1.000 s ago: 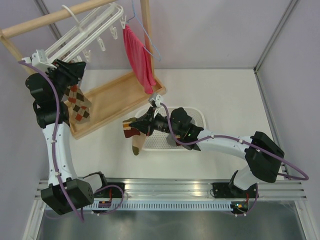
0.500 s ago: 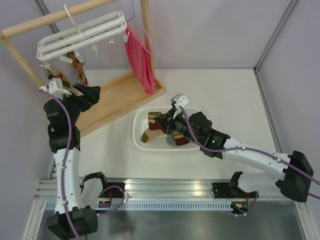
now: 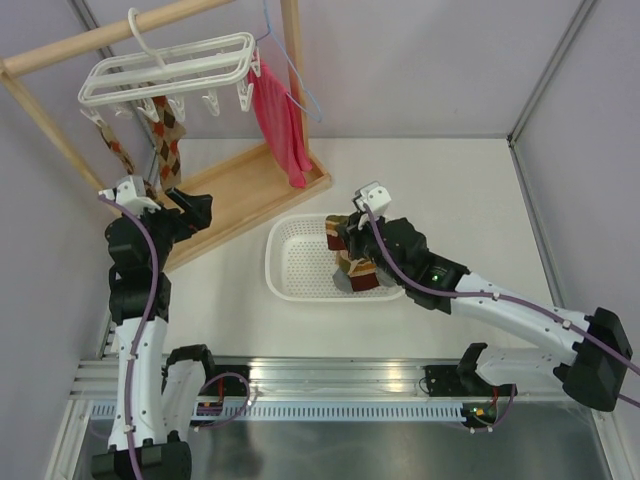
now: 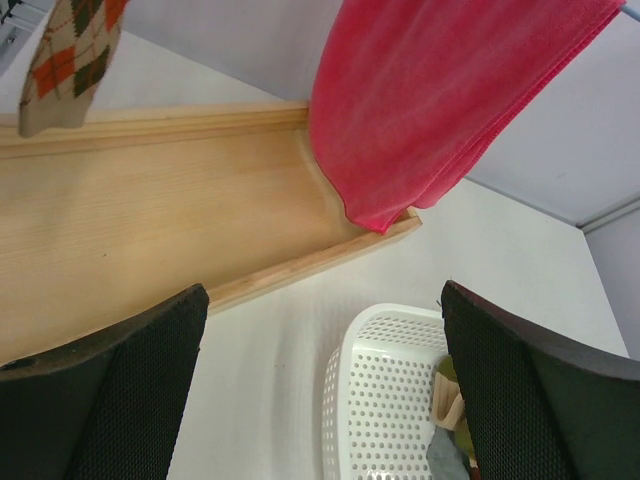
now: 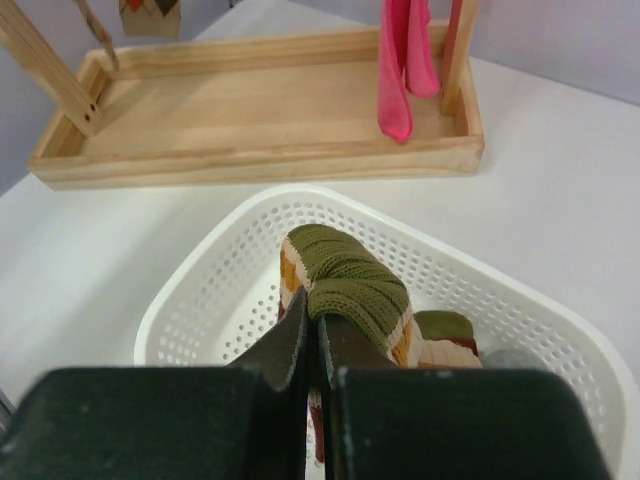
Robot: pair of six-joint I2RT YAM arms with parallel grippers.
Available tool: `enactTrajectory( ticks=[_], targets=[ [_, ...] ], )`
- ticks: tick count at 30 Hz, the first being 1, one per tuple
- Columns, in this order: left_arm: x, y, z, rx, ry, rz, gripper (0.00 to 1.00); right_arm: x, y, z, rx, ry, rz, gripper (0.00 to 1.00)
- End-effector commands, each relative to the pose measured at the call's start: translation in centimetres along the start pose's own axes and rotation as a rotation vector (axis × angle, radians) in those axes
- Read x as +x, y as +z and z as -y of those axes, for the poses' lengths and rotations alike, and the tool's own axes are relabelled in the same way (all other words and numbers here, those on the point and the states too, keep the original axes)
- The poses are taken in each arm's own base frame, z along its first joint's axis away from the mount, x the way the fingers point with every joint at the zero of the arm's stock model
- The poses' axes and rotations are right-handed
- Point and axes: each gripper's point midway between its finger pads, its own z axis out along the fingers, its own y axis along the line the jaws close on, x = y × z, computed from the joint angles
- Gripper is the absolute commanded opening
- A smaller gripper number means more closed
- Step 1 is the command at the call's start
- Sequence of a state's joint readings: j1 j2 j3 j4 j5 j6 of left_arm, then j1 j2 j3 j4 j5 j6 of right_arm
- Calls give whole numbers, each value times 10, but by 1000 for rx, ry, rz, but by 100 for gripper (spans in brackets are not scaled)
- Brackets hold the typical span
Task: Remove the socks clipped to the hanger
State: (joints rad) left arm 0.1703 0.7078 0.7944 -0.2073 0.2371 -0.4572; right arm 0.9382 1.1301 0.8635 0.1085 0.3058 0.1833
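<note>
The white hanger (image 3: 165, 68) hangs from the wooden rail at the back left. Argyle socks (image 3: 166, 140) dangle from its clips, and one sock's toe (image 4: 65, 60) shows in the left wrist view. My left gripper (image 3: 190, 205) sits below them over the wooden tray, open, with nothing between its fingers (image 4: 110, 400). My right gripper (image 5: 312, 340) is shut on an olive-cuffed striped sock (image 5: 350, 280) above the white basket (image 5: 200, 280). More socks (image 3: 358, 278) lie in the basket's right end.
A red cloth (image 3: 278, 120) hangs on a thin blue wire hanger beside the white one, its tip in the wooden tray (image 3: 250, 195). The rack's wooden posts stand at the tray's ends. The white basket (image 3: 300, 265) lies mid-table.
My left gripper opened, let go at the hanger and dropped toward the tray; the hanger swung back level. My right arm carried its sock from the basket's left side to over the basket.
</note>
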Motion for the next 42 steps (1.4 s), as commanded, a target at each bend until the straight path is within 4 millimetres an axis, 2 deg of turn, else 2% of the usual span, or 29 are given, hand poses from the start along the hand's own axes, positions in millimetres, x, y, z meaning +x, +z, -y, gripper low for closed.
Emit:
enactTrajectory(
  ticks=[1, 8, 10, 11, 16, 19, 23, 25, 26, 27, 33, 35, 36, 38, 41, 42],
  targets=[
    [-2, -5, 2, 13, 50, 16, 100, 1, 14, -11, -28, 4, -23, 1],
    [-2, -10, 2, 17, 63, 28, 100, 51, 43, -31, -94, 78, -119, 1],
    [-2, -10, 3, 21, 64, 26, 100, 74, 46, -38, -133, 102, -152, 1],
    [-1, -10, 3, 21, 62, 21, 100, 90, 45, -36, -130, 112, -181, 1],
    [0, -9, 0, 2, 56, 13, 100, 135, 54, -34, -110, 142, -273, 1],
    [-2, -10, -1, -3, 58, 21, 100, 145, 56, -37, -117, 166, -296, 1],
    [-1, -10, -2, -7, 61, 19, 100, 139, 53, -41, -143, 165, -280, 3],
    [-1, -10, -2, -11, 58, 18, 100, 133, 51, -40, -142, 157, -269, 37],
    [0, -9, -3, -13, 57, 14, 100, 130, 51, -39, -140, 148, -264, 58],
    [0, -9, -3, -14, 57, 12, 100, 130, 49, -37, -127, 142, -271, 98],
    [2, -5, -5, -24, 53, -7, 100, 107, 37, -22, -69, 112, -224, 98],
    [-2, -6, -10, -51, 56, 3, 100, 84, 32, -20, -59, 110, -177, 98],
    [-3, -6, -12, -60, 56, 7, 100, 81, 29, -16, -41, 97, -182, 98],
    [-4, -5, -13, -61, 57, 8, 100, 55, 25, -9, -2, 99, -133, 98],
    [-2, 4, -22, -91, 46, -21, 100, 31, 21, 1, 8, 107, -90, 98],
    [-2, 7, -25, -100, 41, -28, 100, 25, 21, 10, 23, 114, -77, 98]
  ],
)
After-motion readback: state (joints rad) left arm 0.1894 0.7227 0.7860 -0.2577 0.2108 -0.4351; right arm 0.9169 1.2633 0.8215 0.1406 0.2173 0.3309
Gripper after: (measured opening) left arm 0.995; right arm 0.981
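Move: My right hand is already over the white basket with the green-and-striped sock in its shut fingers; the basket's middle lies about 21 cm below, some 2 cm left and 1 cm ahead. The socks already in it lie about 3 cm back and 3 cm right of the hand, 24 cm down. The wooden rack base is about 16 cm ahead and 31 cm left. From my left hand the basket's middle is some 34 cm right, 5 cm back and 24 cm lower. I lower the held sock into the basket with my right hand, sinking about 16 cm while easing some 5 cm left and tipping the fingers roughly 20 degrees further down. At the bottom I open them wide to let go, then rise about 10 cm, drifting back right and levelling the wrist partway. ##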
